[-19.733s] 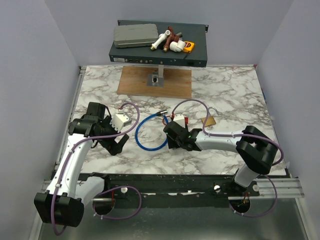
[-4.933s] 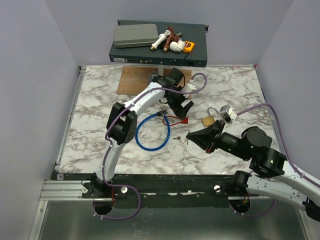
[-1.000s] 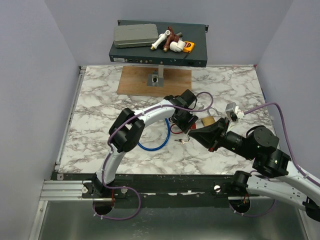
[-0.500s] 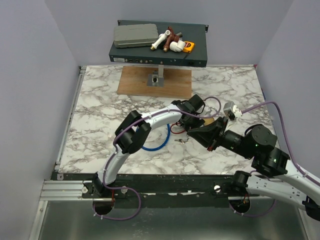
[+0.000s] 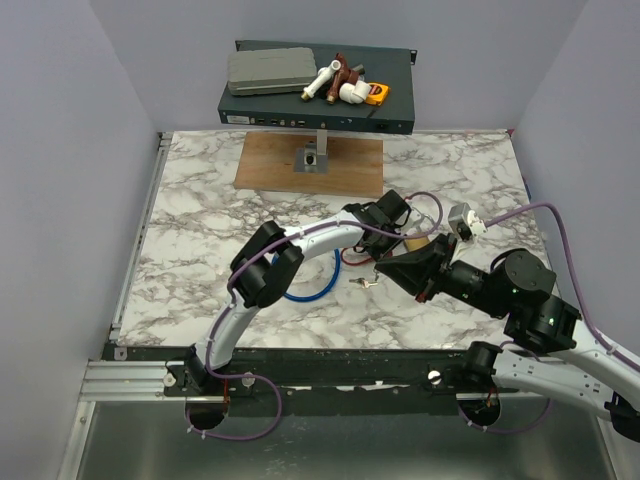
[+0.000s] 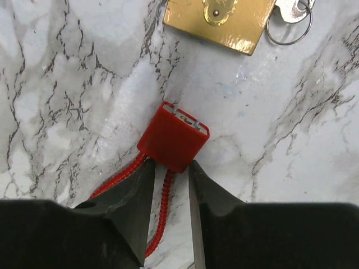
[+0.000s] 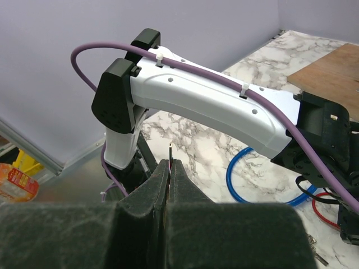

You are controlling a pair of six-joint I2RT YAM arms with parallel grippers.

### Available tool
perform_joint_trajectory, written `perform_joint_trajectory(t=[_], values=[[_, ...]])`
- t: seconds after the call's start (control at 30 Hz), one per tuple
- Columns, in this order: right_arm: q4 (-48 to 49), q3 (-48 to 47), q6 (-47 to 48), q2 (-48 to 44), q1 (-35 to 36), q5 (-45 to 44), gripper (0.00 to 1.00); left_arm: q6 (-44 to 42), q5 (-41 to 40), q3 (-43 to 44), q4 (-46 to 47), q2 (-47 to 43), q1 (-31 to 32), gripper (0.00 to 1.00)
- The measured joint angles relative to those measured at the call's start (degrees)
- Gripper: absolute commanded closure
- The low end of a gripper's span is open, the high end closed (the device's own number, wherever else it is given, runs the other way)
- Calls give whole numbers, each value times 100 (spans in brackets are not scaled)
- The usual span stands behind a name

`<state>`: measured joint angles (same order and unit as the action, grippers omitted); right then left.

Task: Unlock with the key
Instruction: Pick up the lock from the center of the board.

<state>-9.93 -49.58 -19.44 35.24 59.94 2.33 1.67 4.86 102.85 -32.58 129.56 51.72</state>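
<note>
In the left wrist view the brass padlock [image 6: 219, 19] lies at the top with a ring of silver keys [image 6: 289, 22] beside it. Below it is the red block [image 6: 173, 137] of the red strap [image 6: 160, 218]. My left gripper [image 6: 171, 165] pinches that block's lower corner, both fingertips touching it, one strand of the strap running between them. My right gripper [image 7: 169, 162] is shut on a thin metal blade [image 7: 169, 150] sticking up from its tips, the key seen edge-on. From above, the left gripper [image 5: 385, 240] and right gripper [image 5: 380, 263] meet beside the padlock [image 5: 416, 243].
A blue cable loop [image 5: 305, 292] lies under the left arm. A small loose key piece [image 5: 365, 282] rests on the marble. A wooden board with a metal post [image 5: 310, 165] and a dark rack box [image 5: 315, 100] carrying parts stand at the back.
My left arm has reached further right toward the padlock, and its jaws have narrowed onto the red block. The right arm has risen high and turned, its gripper now, shut on the key.
</note>
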Motion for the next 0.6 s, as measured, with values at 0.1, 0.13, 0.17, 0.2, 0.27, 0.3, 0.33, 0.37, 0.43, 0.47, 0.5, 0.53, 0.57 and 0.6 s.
perform_joint_trajectory(t=[0.1, 0.13, 0.17, 0.2, 0.27, 0.3, 0.33, 0.37, 0.43, 0.47, 0.5, 0.53, 0.57, 0.6], values=[[0, 0, 0, 0, 0, 0, 99, -26, -59, -116, 210, -37, 7, 85], [0, 0, 0, 0, 0, 0, 99, -46, -83, -173, 275, -66, 11, 90], [0, -2, 2, 0, 0, 0, 99, -63, -122, -225, 343, -85, 15, 97], [0, -2, 2, 0, 0, -2, 99, -98, -133, -269, 396, -103, 15, 100], [0, -2, 4, 0, 0, -2, 99, -170, -140, -380, 529, -157, 17, 100], [0, -4, 4, 0, 0, -7, 99, -219, -140, -450, 599, -192, 26, 100], [0, -4, 4, 0, 0, -7, 99, -264, -140, -498, 656, -221, 35, 100], [0, -4, 4, 0, 0, -9, 99, -293, -138, -522, 673, -234, 42, 100], [0, -13, 9, 0, 0, -11, 99, -372, -120, -623, 682, -308, 66, 100], [-2, -22, 13, 0, 0, -11, 99, -404, -114, -658, 660, -343, 83, 100], [-4, -42, 26, 2, 0, -11, 99, -428, -96, -684, 632, -367, 98, 100], [-7, -63, 39, 4, 0, -13, 99, -470, -52, -713, 575, -404, 120, 100], [-7, -101, 59, 7, 0, -13, 99, -487, -24, -721, 538, -417, 129, 100], [-9, -140, 79, 9, 0, -15, 99, -514, 31, -730, 455, -452, 142, 100]])
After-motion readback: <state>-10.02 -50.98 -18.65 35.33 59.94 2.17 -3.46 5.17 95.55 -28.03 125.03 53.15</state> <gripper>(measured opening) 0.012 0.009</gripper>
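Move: The red cable lock is almost between my left fingertips, its block about 1 cm ahead, 2 cm to the right and 1 cm below. The brass padlock lies some 9 cm to the right of this hand and 3 cm ahead. The loose keys are about 6 cm back and 3 cm to its left. From my right hand, hovering high, the red lock lies some 18 cm ahead, 3 cm to the right and 35 cm down. I shut my left fingers fully on the red cable right beside the lock's block, pinching it as the hand creeps about half a centimetre forward. Then, still gripping, I draw back some 2 cm, low over the table and away from the brass padlock, while the hand turns about 5 degrees clockwise. ##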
